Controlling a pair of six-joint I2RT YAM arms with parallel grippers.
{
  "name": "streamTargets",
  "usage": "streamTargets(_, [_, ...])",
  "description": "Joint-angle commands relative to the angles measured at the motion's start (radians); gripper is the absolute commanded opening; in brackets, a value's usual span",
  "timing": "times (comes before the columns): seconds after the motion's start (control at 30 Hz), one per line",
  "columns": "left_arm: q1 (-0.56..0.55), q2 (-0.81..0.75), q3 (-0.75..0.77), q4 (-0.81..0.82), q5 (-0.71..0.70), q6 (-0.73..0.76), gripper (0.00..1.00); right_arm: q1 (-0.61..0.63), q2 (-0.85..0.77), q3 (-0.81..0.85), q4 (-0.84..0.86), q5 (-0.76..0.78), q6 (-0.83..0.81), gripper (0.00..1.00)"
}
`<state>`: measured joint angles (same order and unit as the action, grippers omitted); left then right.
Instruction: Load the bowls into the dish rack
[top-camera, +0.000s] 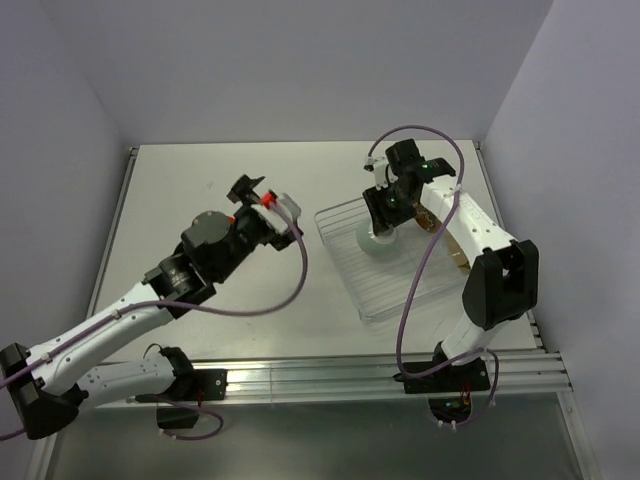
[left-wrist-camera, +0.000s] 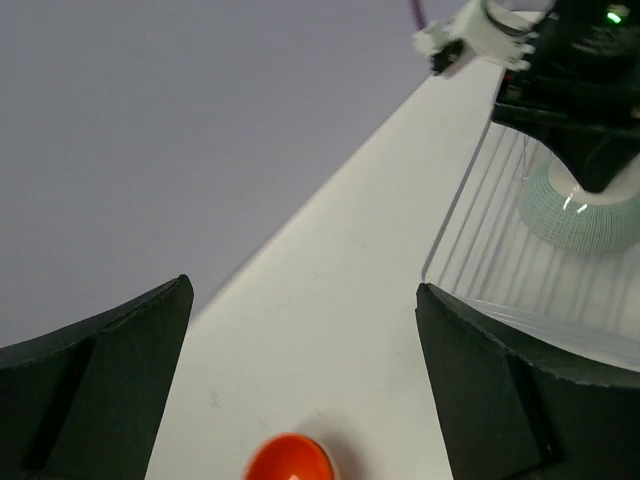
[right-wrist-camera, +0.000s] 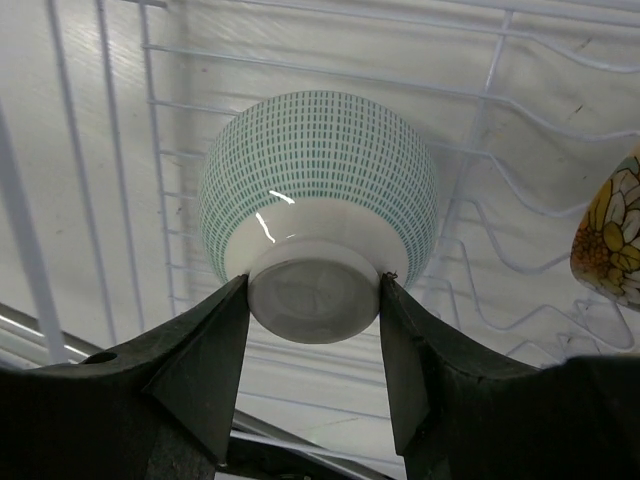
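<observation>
A pale mint green bowl (right-wrist-camera: 318, 190) with a dashed pattern lies upside down in the clear dish rack (top-camera: 400, 292). My right gripper (right-wrist-camera: 313, 300) is shut on its white foot ring, one finger on each side. From above, that gripper (top-camera: 385, 225) sits over the bowl (top-camera: 376, 242) near the rack's back left. My left gripper (left-wrist-camera: 300, 380) is open over the bare table to the left of the rack (left-wrist-camera: 500, 260). An orange-red bowl (left-wrist-camera: 288, 460) lies low between its fingers, untouched. From above, the left gripper (top-camera: 262, 196) is at mid-table.
A yellow flower-patterned dish (right-wrist-camera: 610, 235) stands in the rack's wire ribs (right-wrist-camera: 120, 120), to the right of the mint bowl. Grey walls close in the table on the left, back and right. A purple cable loops from each arm.
</observation>
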<state>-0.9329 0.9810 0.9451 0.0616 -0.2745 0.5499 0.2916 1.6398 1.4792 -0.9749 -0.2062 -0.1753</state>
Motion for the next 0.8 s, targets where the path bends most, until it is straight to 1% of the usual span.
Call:
streamTargets(0.0, [0.117, 0.048, 0.144, -0.232, -0.005, -0.388, 0.99, -0.008, 0.009, -0.017, 0.097, 0.059, -0.010, 0.00])
streamTargets(0.03, [0.146, 0.076, 0.168, -0.268, 0.015, -0.489, 0.99, -0.006, 0.026, -0.017, 0.105, 0.065, -0.010, 0.00])
streamTargets(0.07, [0.199, 0.088, 0.205, -0.334, 0.053, -0.533, 0.99, -0.006, 0.034, -0.014, 0.119, 0.067, -0.003, 0.00])
streamTargets(0.13, [0.245, 0.110, 0.227, -0.374, 0.078, -0.652, 0.99, -0.006, 0.058, -0.004, 0.131, 0.071, 0.007, 0.00])
streamTargets(0.17, [0.265, 0.111, 0.228, -0.382, 0.092, -0.675, 0.99, -0.008, 0.066, -0.002, 0.136, 0.073, 0.014, 0.00])
streamTargets(0.23, [0.331, 0.107, 0.221, -0.387, 0.127, -0.703, 0.99, -0.006, 0.078, -0.002, 0.165, 0.079, 0.022, 0.00])
streamTargets(0.37, [0.358, 0.102, 0.210, -0.379, 0.115, -0.702, 1.00, -0.005, 0.094, -0.010, 0.191, 0.097, 0.028, 0.00])
streamTargets(0.57, [0.420, 0.140, 0.231, -0.419, 0.138, -0.728, 1.00, 0.003, 0.129, -0.010, 0.202, 0.158, 0.022, 0.00])
streamTargets(0.77, [0.450, 0.166, 0.244, -0.439, 0.161, -0.754, 0.99, 0.011, 0.143, -0.013, 0.211, 0.192, 0.026, 0.00])
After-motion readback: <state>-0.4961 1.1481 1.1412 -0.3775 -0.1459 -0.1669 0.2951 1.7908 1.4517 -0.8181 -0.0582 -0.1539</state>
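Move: The orange bowl stands about 18 cm to the left of the open left hand, 12 cm ahead and some 32 cm below; the dish rack's middle is 30 cm to that hand's right and 12 cm ahead. The right hand holds the green bowl over the rack, whose middle lies about 5 cm ahead, 8 cm right and 13 cm down; a flowered bowl sits in it 13 cm right and 11 cm ahead of this hand. The green bowl, still pinched by its foot, is carried down about 5 cm and forward 4 cm into the rack by the right hand, straight down first, then mostly forward, then down again. Meanwhile the empty left hand comes left and forward towards the orange bowl, then sinks some 7 cm as well, fingers wide open, wrist tipping down and turning counter-clockwise. ##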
